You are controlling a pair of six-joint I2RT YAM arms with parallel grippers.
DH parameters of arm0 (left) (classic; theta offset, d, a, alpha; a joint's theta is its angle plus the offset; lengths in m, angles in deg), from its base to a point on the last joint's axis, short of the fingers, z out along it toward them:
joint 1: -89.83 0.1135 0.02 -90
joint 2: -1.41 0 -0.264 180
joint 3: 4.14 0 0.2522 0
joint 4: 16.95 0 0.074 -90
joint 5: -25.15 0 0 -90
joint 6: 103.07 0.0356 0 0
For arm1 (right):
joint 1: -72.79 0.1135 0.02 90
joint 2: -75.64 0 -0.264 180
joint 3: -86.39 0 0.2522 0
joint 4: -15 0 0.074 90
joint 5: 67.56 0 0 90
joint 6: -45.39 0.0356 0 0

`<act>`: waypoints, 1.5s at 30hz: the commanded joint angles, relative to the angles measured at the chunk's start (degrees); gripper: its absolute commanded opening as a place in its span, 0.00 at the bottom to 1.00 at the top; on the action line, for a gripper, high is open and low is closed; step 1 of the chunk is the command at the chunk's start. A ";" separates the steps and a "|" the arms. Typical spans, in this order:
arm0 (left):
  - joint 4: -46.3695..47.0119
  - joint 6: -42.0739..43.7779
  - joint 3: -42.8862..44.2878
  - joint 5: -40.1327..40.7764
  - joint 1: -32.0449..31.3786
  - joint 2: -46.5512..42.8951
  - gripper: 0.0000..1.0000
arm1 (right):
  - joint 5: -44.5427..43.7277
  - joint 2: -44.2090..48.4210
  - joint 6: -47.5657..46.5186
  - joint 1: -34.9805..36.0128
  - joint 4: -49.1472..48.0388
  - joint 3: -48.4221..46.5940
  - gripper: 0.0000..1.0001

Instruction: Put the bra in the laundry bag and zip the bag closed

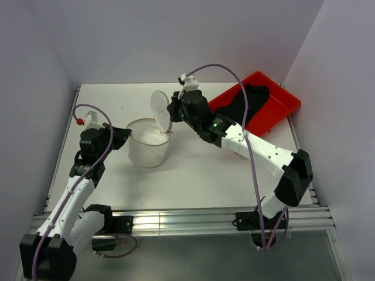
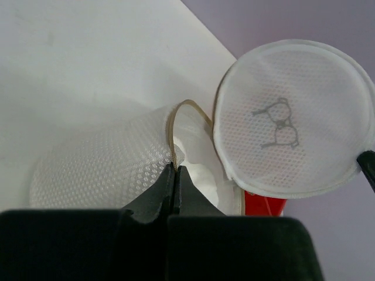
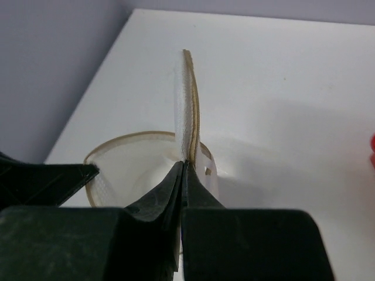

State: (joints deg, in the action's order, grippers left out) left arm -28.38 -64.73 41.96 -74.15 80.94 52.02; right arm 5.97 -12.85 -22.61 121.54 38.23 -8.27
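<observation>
The laundry bag is a white mesh drum standing open in the middle of the table. Its round lid stands upright at the bag's far right rim. My right gripper is shut on the lid's edge, away from where it joins the bag. My left gripper is shut on the bag's tan zip rim at its left side. In the left wrist view the lid shows its small dark printed mark. White fabric lies inside the bag; I take it for the bra.
A red tray sits at the back right, partly under the right arm, with a black cloth in it. Grey walls close in the table on the left, back and right. A metal rail runs along the near edge.
</observation>
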 commanded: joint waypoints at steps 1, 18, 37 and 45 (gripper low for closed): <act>-3.99 0.95 0.36 7.28 4.48 -4.46 0.00 | 6.09 -2.91 4.62 -2.60 -7.45 -4.35 0.00; -11.29 4.27 0.60 2.27 7.04 -10.70 0.88 | 7.86 -7.77 3.41 -17.35 -2.27 -1.73 0.63; -18.33 21.51 10.21 0.43 -2.80 -15.63 0.86 | -4.97 -18.11 -15.47 -34.43 11.79 1.28 0.70; -18.15 22.57 10.55 -0.54 -3.59 -14.31 0.84 | -3.66 -28.04 -20.15 -34.34 13.20 -5.93 0.66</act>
State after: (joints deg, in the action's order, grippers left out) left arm -47.13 -43.97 52.03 -73.59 77.66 37.41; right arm 2.43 -37.51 -39.55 86.81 50.47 -10.76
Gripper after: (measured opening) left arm 0.848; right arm 0.682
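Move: The bra lies in the red box about 18 cm ahead of the right hand, some 36 cm to its right and 26 cm below. That hand still pinches the bag's lid, whose middle is 3 cm ahead and 4 cm left of it; the bag's body hangs roughly 10 cm left, 3 cm back and 17 cm below. The left hand pinches the bag's rim, over a table spot 2 cm ahead, 4 cm left and 20 cm down; the bra is about 21 cm ahead and 53 cm right of it. Forward and down some 12 cm, the right hand opens off the lid, then sweeps about 28 cm right over the table and sinks open into the box at the bra's near end. The left hand draws the rim left, dips, opens wide and lets go, then rises clear and backs off slightly, tilting up. ##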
